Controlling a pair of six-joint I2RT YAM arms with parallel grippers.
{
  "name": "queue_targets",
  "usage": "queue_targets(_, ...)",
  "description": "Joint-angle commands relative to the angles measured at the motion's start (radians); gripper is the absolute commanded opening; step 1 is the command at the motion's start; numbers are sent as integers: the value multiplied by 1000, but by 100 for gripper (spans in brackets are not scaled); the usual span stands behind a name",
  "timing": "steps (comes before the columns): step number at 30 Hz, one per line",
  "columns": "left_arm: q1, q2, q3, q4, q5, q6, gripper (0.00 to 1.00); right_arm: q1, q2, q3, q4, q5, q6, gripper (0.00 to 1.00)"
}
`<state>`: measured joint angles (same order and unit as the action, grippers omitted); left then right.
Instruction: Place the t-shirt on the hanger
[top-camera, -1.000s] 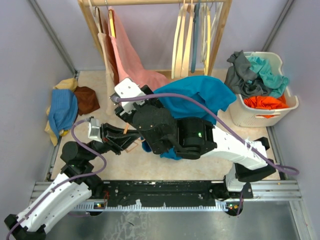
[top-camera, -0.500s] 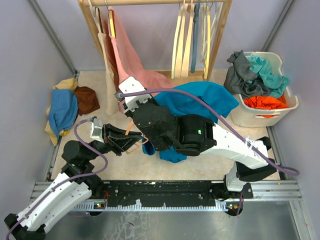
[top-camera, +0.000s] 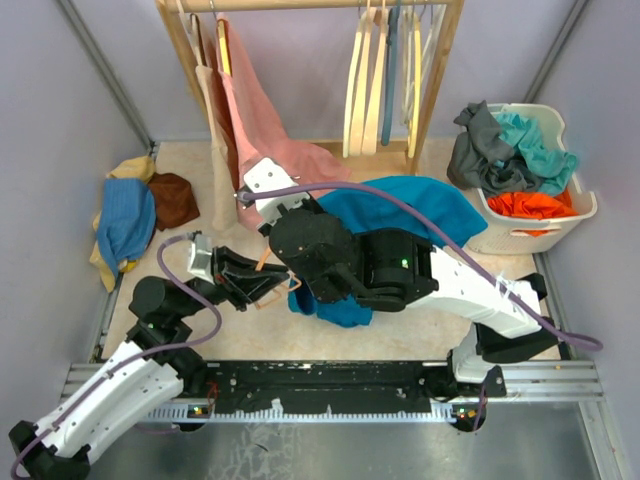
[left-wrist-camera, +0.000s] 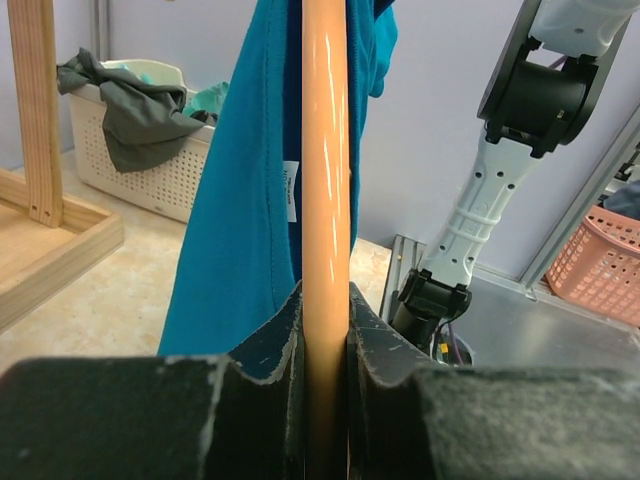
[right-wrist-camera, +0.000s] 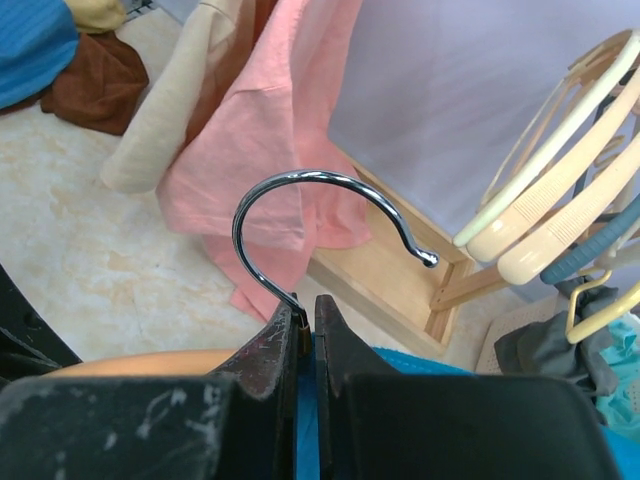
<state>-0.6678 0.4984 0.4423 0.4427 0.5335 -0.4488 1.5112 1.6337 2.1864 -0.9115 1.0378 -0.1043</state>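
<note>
The deep teal t-shirt (top-camera: 400, 205) hangs draped over my right arm and down behind it. In the left wrist view the t-shirt (left-wrist-camera: 245, 220) hangs beside the hanger, its white label showing. The orange-tan wooden hanger (left-wrist-camera: 325, 150) runs straight up between my left gripper's (left-wrist-camera: 324, 300) jaws, which are shut on its arm. My right gripper (right-wrist-camera: 305, 315) is shut on the base of the hanger's metal hook (right-wrist-camera: 300, 185), with teal cloth (right-wrist-camera: 420, 362) just under the jaws. In the top view the hanger (top-camera: 268, 290) is mostly hidden under the arms.
A wooden rack (top-camera: 190, 60) at the back holds a pink garment (top-camera: 260, 120) and cream hangers (top-camera: 365, 80). A white laundry basket (top-camera: 540, 215) of clothes stands at the right. A pile of blue and brown clothes (top-camera: 130, 215) lies at the left.
Both grippers have shifted a little to the right and back toward the rack with the hanger. The t-shirt has moved right with them.
</note>
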Motion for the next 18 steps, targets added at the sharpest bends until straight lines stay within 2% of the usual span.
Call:
queue_targets(1, 0, 6, 62, 154, -58, -9, 9, 21, -42, -59, 70, -60, 83, 0)
queue_targets(11, -1, 37, 74, 148, -32, -25, 39, 8, -192, -267, 114, -12, 140, 0)
queue_targets(18, 0, 75, 118, 147, 16, -48, 45, -14, -292, -404, 147, -3, 162, 0)
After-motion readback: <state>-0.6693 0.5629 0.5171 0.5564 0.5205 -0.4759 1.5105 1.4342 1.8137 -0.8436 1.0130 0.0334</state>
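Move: The left gripper still pinches the hanger's sloping arm; the hanger's neck lies roughly 12 cm above it, 4 cm to its right and 3 cm ahead. The right gripper holds that neck, so the left fingertips are about 12 cm below, 4 cm left and 3 cm back of it. The t-shirt's middle hangs some 15 cm right of the right gripper, level with it ahead and 15 cm lower; the pink garment is about 25 cm ahead, 5 cm left and 15 cm lower. Open the left gripper to let go of the hanger's arm, then raise it about 4 cm towards the neck with the parted fingers still straddling the arm. Meanwhile keep the right gripper shut on the neck and lower it about 5 cm, also easing it a few centimetres to the right, gathering speed on the way down. ##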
